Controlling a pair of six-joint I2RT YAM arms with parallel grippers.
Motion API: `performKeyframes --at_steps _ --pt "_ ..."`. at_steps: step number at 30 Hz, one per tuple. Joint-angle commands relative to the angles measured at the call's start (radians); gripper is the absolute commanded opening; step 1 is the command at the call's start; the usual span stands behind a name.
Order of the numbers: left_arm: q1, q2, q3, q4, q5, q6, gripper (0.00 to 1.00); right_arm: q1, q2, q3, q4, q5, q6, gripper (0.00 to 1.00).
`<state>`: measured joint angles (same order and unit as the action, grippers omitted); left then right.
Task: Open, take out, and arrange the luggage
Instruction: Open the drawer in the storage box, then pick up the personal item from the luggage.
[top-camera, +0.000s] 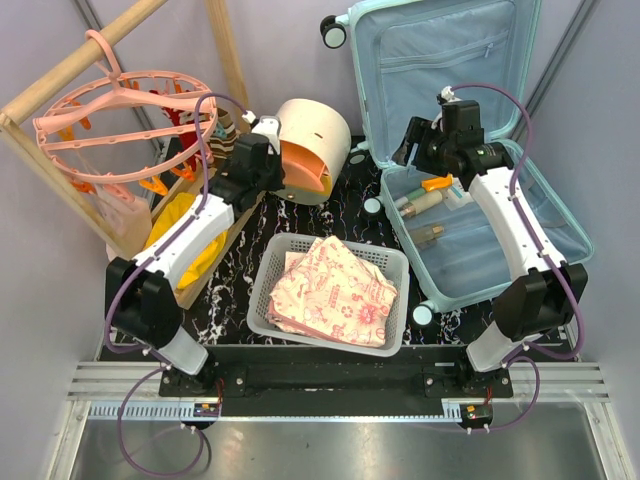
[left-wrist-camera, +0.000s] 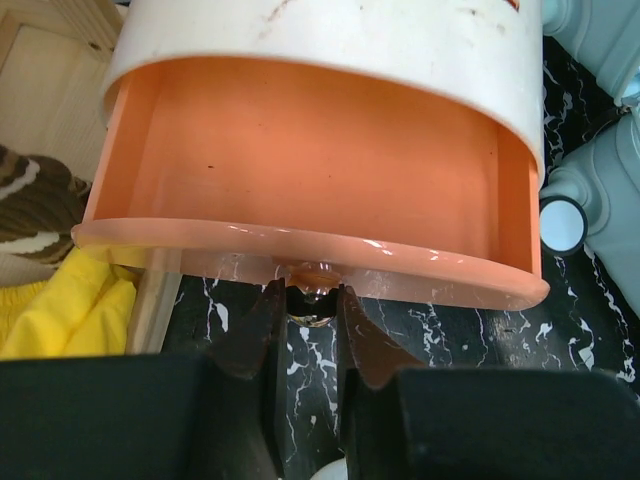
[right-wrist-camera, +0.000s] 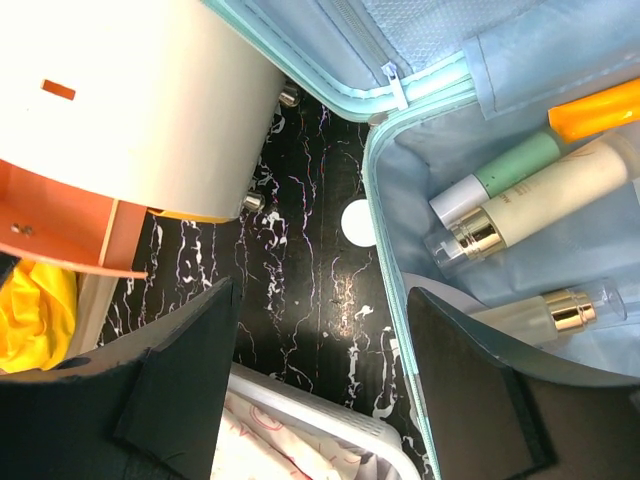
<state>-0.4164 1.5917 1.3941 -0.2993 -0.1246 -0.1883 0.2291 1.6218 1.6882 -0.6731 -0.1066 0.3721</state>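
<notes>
The pale mint-blue luggage (top-camera: 560, 215) lies open at the right, its lid (top-camera: 430, 60) propped up behind. Inside the base lie cosmetic bottles (top-camera: 425, 205) (right-wrist-camera: 530, 205) and an orange item (top-camera: 437, 184) (right-wrist-camera: 595, 110). My right gripper (top-camera: 412, 152) (right-wrist-camera: 320, 290) hangs open over the back left corner of the luggage, holding nothing. My left gripper (top-camera: 268, 158) (left-wrist-camera: 308, 295) is shut on the clear knob (left-wrist-camera: 312, 305) at the front of the orange drawer (left-wrist-camera: 310, 160), which stands pulled out of the cream box (top-camera: 310, 125).
A white perforated basket (top-camera: 268, 270) (right-wrist-camera: 310, 415) holding a folded floral cloth (top-camera: 335, 290) sits at front centre. At the left are a wooden frame (top-camera: 70, 65), a pink clip hanger (top-camera: 120, 110) and yellow fabric (top-camera: 180, 215) (left-wrist-camera: 50, 315). A luggage wheel (left-wrist-camera: 562, 225) stands beside the drawer.
</notes>
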Motion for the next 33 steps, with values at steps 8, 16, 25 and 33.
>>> performKeyframes --at_steps 8,16,25,33 --pt "-0.035 -0.104 -0.064 0.046 -0.004 -0.040 0.32 -0.057 0.016 0.004 0.035 -0.021 0.110 0.77" --pt "-0.036 -0.142 -0.050 0.040 -0.017 -0.042 0.57 -0.108 0.010 -0.059 0.024 -0.030 0.192 0.77" --pt "-0.039 -0.284 -0.150 0.065 0.017 -0.004 0.87 -0.208 0.093 -0.191 0.027 -0.031 0.448 0.75" --pt "-0.048 -0.384 -0.273 0.092 -0.032 0.010 0.90 -0.223 0.269 -0.191 0.090 -0.047 0.597 0.71"
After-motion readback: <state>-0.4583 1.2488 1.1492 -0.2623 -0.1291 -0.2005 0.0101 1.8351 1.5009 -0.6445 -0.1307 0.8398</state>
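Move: The left hand is still closed on the storage box drawer's knob, right at its fingertips; the box's middle is some 10 cm ahead, 4 cm right and 3 cm up. The basket lies about 19 cm back, 9 cm right and 10 cm down. From the right hand, the cream bottle is about 4 cm ahead, 8 cm right and 21 cm below; at that depth, the orange tube is 4 cm beyond it and 2 cm farther right. Left hand tugs knob back 2 cm, opens and retreats; right sinks 15 cm, rightward, towards cream bottle. ##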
